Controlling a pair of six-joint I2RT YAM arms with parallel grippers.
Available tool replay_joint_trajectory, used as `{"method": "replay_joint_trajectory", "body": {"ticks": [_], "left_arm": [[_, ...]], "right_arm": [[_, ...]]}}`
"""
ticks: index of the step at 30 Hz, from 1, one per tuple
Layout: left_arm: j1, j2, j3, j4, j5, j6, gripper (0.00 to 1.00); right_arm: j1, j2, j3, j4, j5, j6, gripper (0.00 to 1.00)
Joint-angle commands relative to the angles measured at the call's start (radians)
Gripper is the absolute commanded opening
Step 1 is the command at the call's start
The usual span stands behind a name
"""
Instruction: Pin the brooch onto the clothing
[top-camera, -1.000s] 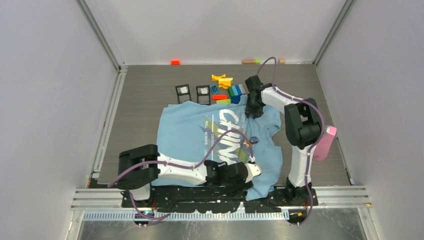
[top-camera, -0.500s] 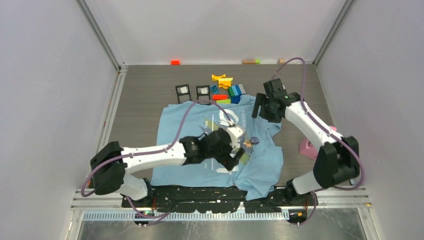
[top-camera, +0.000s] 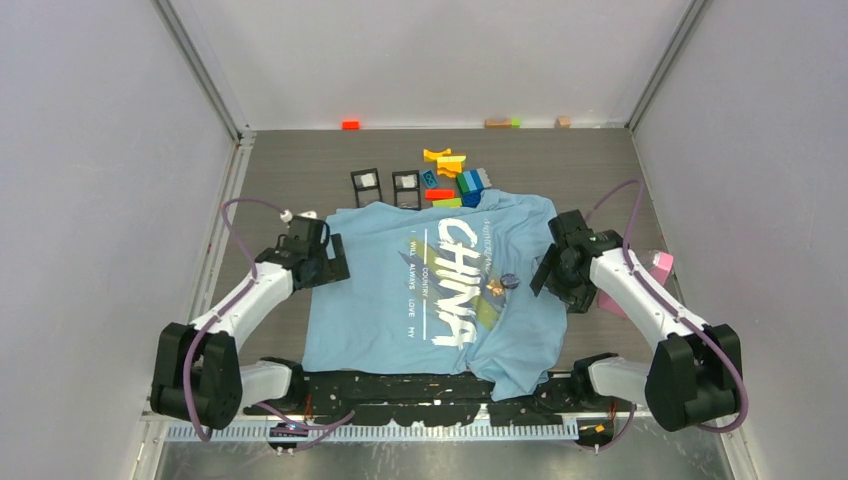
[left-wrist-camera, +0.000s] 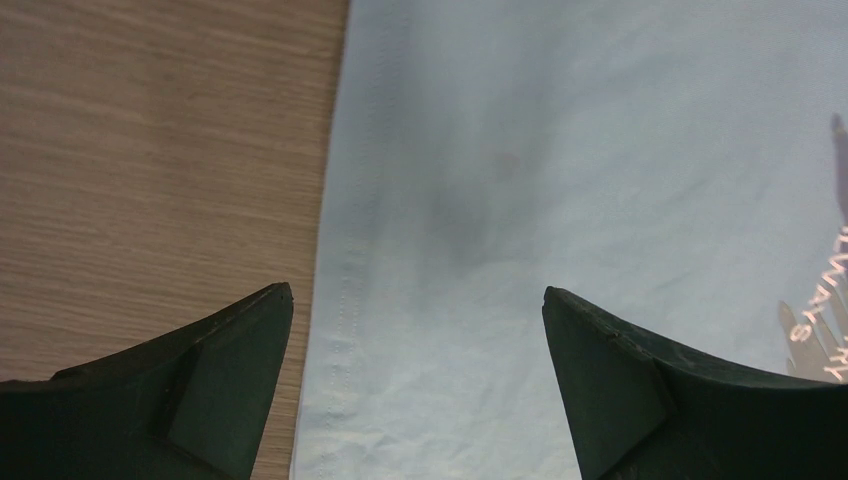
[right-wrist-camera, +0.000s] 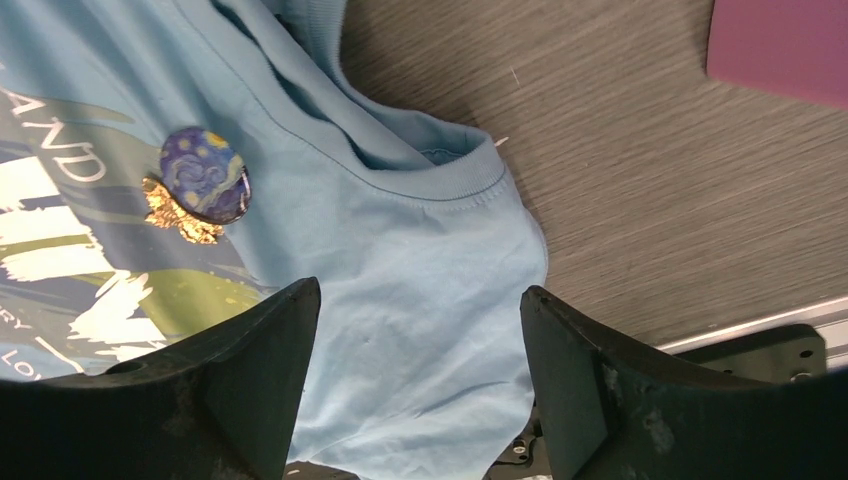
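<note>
The light blue T-shirt (top-camera: 380, 300) with white "CHINA" lettering lies flat on the table. A small round brooch (top-camera: 504, 283), dark blue with yellow swirls and a gold bit beside it, sits on the shirt's chest to the right of the lettering; it also shows in the right wrist view (right-wrist-camera: 203, 187). My left gripper (top-camera: 327, 262) is open and empty over the shirt's left edge (left-wrist-camera: 340, 300). My right gripper (top-camera: 553, 276) is open and empty over the shirt's right side (right-wrist-camera: 420, 250), a little to the right of the brooch.
Coloured toy blocks (top-camera: 455, 180) and two small black frames (top-camera: 366, 185) lie behind the shirt. A pink object (top-camera: 652, 272) lies at the right, also in the right wrist view (right-wrist-camera: 780, 45). An orange block (top-camera: 350, 124) sits by the back wall.
My left arm has swung from the shirt's middle out to its left edge. My right arm has come from the back right toward the near right side. The shirt lies much as before.
</note>
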Motion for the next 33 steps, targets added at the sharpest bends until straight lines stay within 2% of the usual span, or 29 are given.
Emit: {"method": "replay_joint_trajectory", "body": {"ticks": [1,7,14,19,22,23,24,28,29,33], "left_arm": [[0.080,0.012,-0.035,0.048,0.058,-0.080,1.00],[0.096,0.145,0.013,0.027,0.007,-0.120,0.98],[0.096,0.161,0.012,0.005,-0.027,-0.146,0.83],[0.108,0.184,-0.007,0.000,-0.005,-0.157,0.73],[0.158,0.238,-0.028,0.028,0.079,-0.156,0.56],[0.175,0.249,-0.031,0.034,0.104,-0.153,0.48],[0.189,0.255,-0.033,0.038,0.121,-0.152,0.41],[0.253,0.244,-0.057,0.071,0.167,-0.153,0.03],[0.270,0.235,-0.070,0.084,0.203,-0.158,0.00],[0.379,0.194,-0.116,0.139,0.249,-0.179,0.00]], "right_arm": [[-0.008,0.039,-0.057,0.026,0.003,0.094,0.77],[-0.052,0.119,-0.131,0.173,-0.080,0.137,0.69],[-0.122,0.164,-0.164,0.230,-0.109,0.122,0.63],[-0.150,0.161,-0.186,0.238,-0.104,0.103,0.46],[-0.173,0.157,-0.195,0.236,-0.095,0.086,0.30],[-0.186,0.154,-0.197,0.237,-0.097,0.083,0.22],[-0.194,0.153,-0.203,0.240,-0.107,0.082,0.20],[-0.235,0.148,-0.215,0.247,-0.130,0.075,0.03],[-0.259,0.141,-0.218,0.250,-0.130,0.075,0.01],[-0.317,0.103,-0.237,0.252,-0.168,0.075,0.00]]}}
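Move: The clothing's left edge, the left hand's goal, lies about 4 cm to its left and 5 cm below; the nearer black frame is some 20 cm ahead and 6 cm right, and the small lettering about 15 cm right and 2 cm back. The rumpled right edge lies about 1 cm back, 1 cm right and 7 cm below the right hand, the blue brooch about 5 cm ahead and 8 cm left, the pink box some 4 cm ahead and 20 cm right. The clothing's two side edges are pinched, one in each hand. The left hand sinks and shifts left, some 4 to 5 cm each way, turning about 20 degrees counter-clockwise as its fingers shut on the left edge. The right hand drops about 6.5 cm, easing back 2 cm then slightly forward, and closes on the ribbed right edge while turning clockwise. ##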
